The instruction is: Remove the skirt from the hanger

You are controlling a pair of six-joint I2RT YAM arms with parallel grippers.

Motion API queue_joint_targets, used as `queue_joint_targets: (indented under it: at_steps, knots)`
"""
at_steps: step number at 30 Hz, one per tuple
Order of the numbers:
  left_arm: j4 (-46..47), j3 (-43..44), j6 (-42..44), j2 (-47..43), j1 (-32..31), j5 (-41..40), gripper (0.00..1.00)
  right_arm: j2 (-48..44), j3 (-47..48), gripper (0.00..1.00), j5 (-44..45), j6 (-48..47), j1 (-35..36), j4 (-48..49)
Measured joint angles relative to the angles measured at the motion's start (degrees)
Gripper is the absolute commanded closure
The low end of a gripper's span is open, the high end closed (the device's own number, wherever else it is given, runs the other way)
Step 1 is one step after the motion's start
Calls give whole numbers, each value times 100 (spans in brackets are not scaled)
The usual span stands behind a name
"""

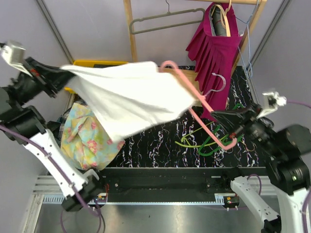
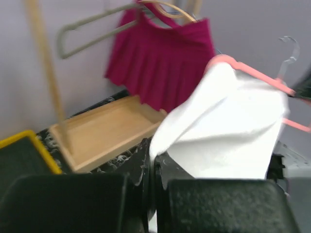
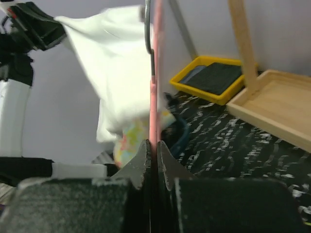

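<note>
A white skirt hangs stretched in the air between my two grippers, one end still over a pink hanger. My left gripper is shut on the skirt's left edge, high at the left; the cloth shows pinched between its fingers. My right gripper is shut on the pink hanger's bar at the right. The hanger's metal hook points up beside the skirt.
A magenta pleated skirt hangs on a wooden rack at the back right, with a grey hanger beside it. A wooden tray, a yellow tray, green hangers and a floral cloth lie on the black marbled table.
</note>
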Motion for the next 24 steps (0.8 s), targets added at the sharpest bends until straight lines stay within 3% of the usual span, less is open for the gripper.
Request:
queue_joint_targets:
  at_steps: [2,4,8,11,17,24]
  knots:
    - [638,210,-586,310,892,181,100,-332,83,100,317,-205,-20,-341]
    - [1016,258,-901,710,1401,203,100,-573,162,100,649,-380,-52,-669]
    - [1923,-1099,-1482,835,1947,214,100,-748,269,100,1060,-656,-61,-1360]
    - [2343,-1853,-1720,678,1969,310,100,-767,302,100,1497,-767,-66,-1954]
    - [3991,-2347,-2256,186,2006,328,100,-935,236,100,3263,-487,-66,-3047]
    - [4817,-4809,-2406,-570,1585,339,100,-1773,-466,100,4924,662,-66,-3838]
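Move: The white skirt, one corner pinched in the left hand, is bound for the blue tub, whose middle lies about 13 cm left of that hand, 8 cm ahead and 50 cm below; the yellow tray stands some 35 cm ahead and 10 cm left, equally low. From the right hand, which grips the pink hanger, the pile of loose hangers is roughly 12 cm ahead, 15 cm right and 46 cm down; the magenta skirt hangs about 35 cm ahead, 15 cm right and 10 cm lower. The white skirt, still overlapping the pink hanger's far end, is drawn off leftward by the shut left fingers, some 13 cm left and a little forward, then lowered to finish about 18 cm down towards the tub as the hand eases back right. The right hand keeps its grip on the hanger, moving some 15 cm right and 14 cm down, while turning clockwise about 50 degrees and tipping down. ##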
